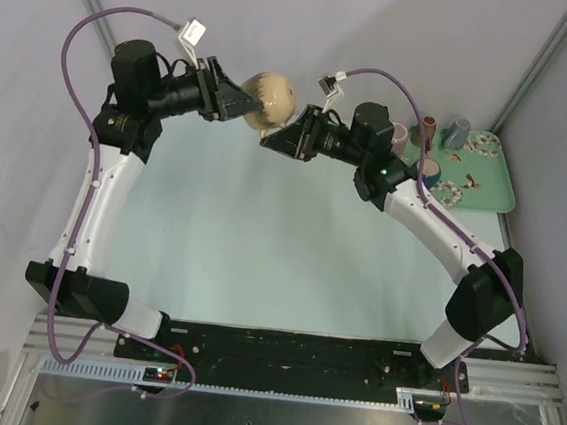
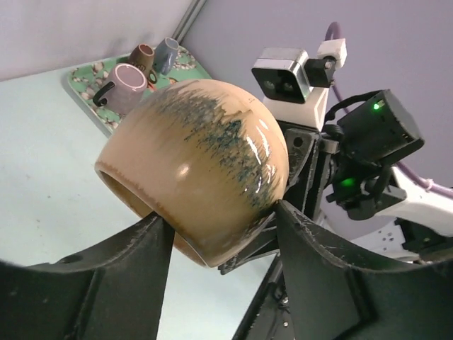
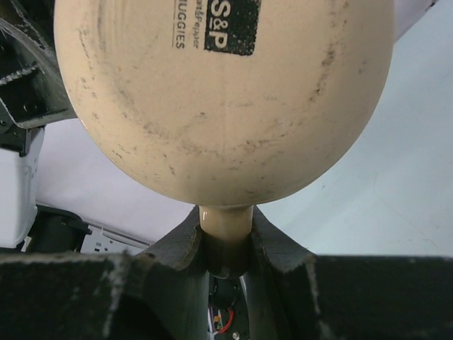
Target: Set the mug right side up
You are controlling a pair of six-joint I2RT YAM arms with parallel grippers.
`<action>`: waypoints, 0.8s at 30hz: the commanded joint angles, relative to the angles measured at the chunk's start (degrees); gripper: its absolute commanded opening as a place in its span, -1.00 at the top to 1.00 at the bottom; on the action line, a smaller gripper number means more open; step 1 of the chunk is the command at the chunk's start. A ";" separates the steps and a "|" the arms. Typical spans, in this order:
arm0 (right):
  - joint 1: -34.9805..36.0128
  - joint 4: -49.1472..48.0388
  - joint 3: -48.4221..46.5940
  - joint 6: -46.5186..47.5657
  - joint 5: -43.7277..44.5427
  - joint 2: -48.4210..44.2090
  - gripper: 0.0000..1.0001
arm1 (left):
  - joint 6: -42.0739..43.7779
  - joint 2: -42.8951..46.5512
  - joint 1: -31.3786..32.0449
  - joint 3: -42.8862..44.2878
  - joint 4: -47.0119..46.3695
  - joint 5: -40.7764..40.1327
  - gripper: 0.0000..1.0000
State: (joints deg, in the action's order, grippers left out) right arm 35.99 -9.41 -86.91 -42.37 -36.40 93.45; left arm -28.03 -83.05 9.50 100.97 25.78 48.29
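A round tan mug (image 1: 272,94) with dark speckled glaze is held in the air over the table's far middle, tilted on its side. My left gripper (image 1: 242,100) is closing on its body. In the left wrist view the mug (image 2: 198,163) sits between both fingers (image 2: 311,248), with its opening facing down and to the left. My right gripper (image 1: 277,135) is shut on the mug's handle (image 3: 225,230). The right wrist view shows the mug's pale base (image 3: 219,106) with a printed label.
A green tray (image 1: 499,188) stands at the back right with several small mugs and cups on it. In the left wrist view it shows a pink mug (image 2: 122,83), a brown one (image 2: 144,55) and a grey one (image 2: 167,52). Purple cables loop over both arms.
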 commanded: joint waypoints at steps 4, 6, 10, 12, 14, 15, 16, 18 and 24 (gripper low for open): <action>2.93 -10.16 -7.02 -2.93 -5.31 4.70 1.00 | -13.12 0.53 0.52 -2.75 -11.90 6.82 -0.17; 3.21 -11.30 -6.03 -3.85 -5.64 5.51 1.00 | -15.19 0.52 0.48 -5.18 -15.04 7.50 0.01; 2.87 -12.52 -2.06 -4.78 -4.98 5.87 1.00 | -17.54 0.58 0.25 -10.51 -19.33 6.37 0.82; 2.71 -13.50 -0.98 -5.85 -6.42 6.70 1.00 | -19.84 0.49 0.02 -13.71 -22.08 5.23 0.95; 2.62 -13.76 -0.32 -6.36 -7.35 7.42 0.90 | -21.38 0.49 -0.22 -16.47 -24.13 3.94 0.99; 2.61 -13.82 0.45 -6.43 -7.27 7.43 0.66 | -20.97 0.55 -0.24 -17.67 -24.52 2.91 0.99; 2.56 -13.90 1.06 -6.46 -7.05 7.40 0.40 | -20.29 0.66 -0.39 -18.80 -24.58 1.13 1.00; 2.06 -13.07 3.07 -6.60 -5.73 6.82 -0.23 | -16.17 0.73 -0.83 -19.98 -21.85 -3.20 1.00; -0.86 2.61 8.66 1.00 4.38 2.10 -0.98 | 4.25 0.40 -0.89 -21.88 -7.67 -17.37 1.00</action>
State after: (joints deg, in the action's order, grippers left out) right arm 37.28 -15.62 -79.83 -49.12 -39.81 100.82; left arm -40.84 -83.15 9.08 79.00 11.46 45.74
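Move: The mug, already carried in the air by the right fingers on its handle, has its middle about 4 cm to the left hand's right and 2 cm ahead, a shade below it, with the mouth towards that hand's half-open fingers. The right fingers on the handle are some 6 cm to the left hand's right and 4 cm back. From the right hand, the mug's middle is about 6 cm ahead and 2 cm left, level; the left fingers are 4 cm ahead and 6 cm left. The left hand stays almost in place while its fingers close on the mug's wall near the rim, one finger inside the mouth and one outside, as the right hand eases about 2 cm to the left and keeps the handle. Then both hands go down together, about 10 cm in all, rolling some 15 degrees with their forward sides dipping, the left hand also drifting forward a little near the end, while the right fingers open wide and let go of the handle. ##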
